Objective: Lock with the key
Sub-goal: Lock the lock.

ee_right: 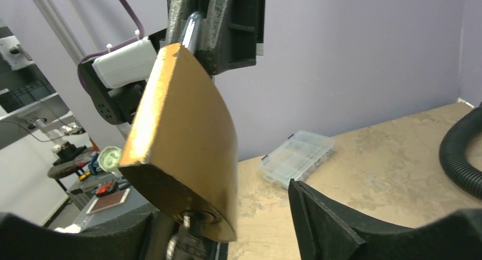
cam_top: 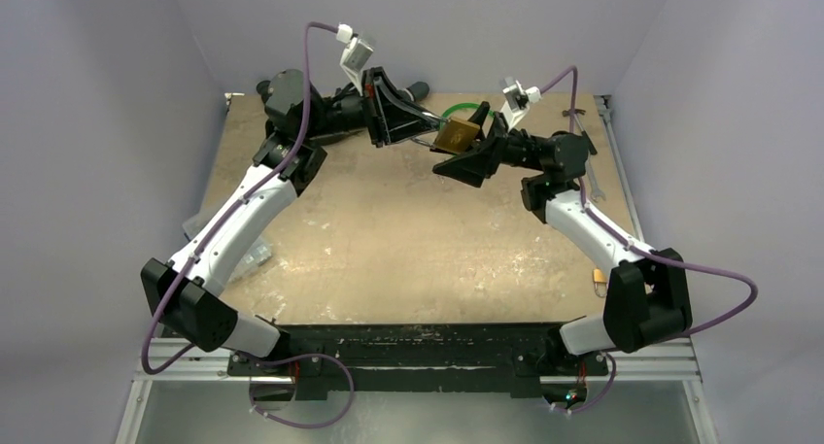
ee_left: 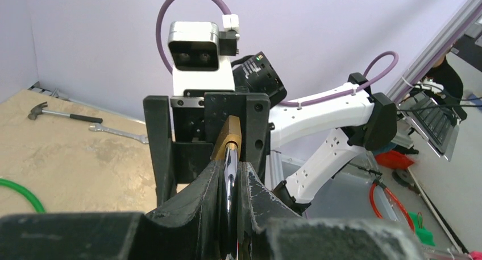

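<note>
The brass lock hangs in the air between the two arms, over the far part of the table. My left gripper is shut on its silver shackle, and the brass body pokes out beyond the fingers. In the top view the lock sits between the left gripper and the right gripper. The small silver key sticks out of the keyhole on the lock's underside. My right gripper is open around that end, the key close to its left finger, with a wide gap to the right finger.
A green cable loop lies behind the lock. A hammer and a wrench rest at the table's far right side. A clear compartment box lies on the left of the table, and a black ribbed hose runs along the back.
</note>
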You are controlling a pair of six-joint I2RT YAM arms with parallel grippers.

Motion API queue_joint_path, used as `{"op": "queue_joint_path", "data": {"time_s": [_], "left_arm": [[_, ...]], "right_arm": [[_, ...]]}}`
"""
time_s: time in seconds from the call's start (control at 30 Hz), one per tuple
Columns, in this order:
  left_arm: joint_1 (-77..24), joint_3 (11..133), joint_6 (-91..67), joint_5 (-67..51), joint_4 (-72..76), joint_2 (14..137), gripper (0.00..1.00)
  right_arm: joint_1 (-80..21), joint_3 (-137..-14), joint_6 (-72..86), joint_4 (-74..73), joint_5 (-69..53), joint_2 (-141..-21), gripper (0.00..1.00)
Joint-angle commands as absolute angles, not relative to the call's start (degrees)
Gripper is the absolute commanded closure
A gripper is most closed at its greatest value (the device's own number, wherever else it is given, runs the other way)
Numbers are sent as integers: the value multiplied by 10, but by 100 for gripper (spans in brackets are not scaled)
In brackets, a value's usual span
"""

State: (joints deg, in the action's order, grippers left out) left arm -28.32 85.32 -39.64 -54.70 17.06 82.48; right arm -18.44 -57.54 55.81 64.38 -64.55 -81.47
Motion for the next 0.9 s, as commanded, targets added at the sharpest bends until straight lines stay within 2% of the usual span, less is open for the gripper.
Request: {"op": "queue_joint_path", "data": {"time_s": [0.0,0.37,0.73,0.87], "left_arm": [[-283,889,-433,-505,252,819,100],[-283,872,-438,-485,244,820,100],[-283,843,-446,-488,256,816,100],[-283,836,-446,-491,257,815,100]], "right_arm": [[-196,-598,563,659,-622,-797,34],[-210,-615,559,657,-621,-795,53],[-216,-638,568,649,-619,-800,54],[-217,-642,568,644,-616,-801,61]]}}
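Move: The brass padlock body is almost between the open right fingers, its middle about 3 cm to the left of the right hand, 1 cm back and 2 cm higher. The key in its keyhole end is roughly 1 cm back from that hand, otherwise level. The shackle, in the left fingers, is some 7 cm left, 1 cm back and 4 cm up. From the left hand the body lies about 5 cm right, 1 cm back, level. Upward by about 2 cm, and roughly 1 cm left and 1 cm back, the right hand eases onto the padlock body while its fingers close from wide to under half open, coming in on the body's two broad faces. The left hand keeps its pinch on the shackle and shifts it about 1.5 cm forward, turning barely 5 degrees. ##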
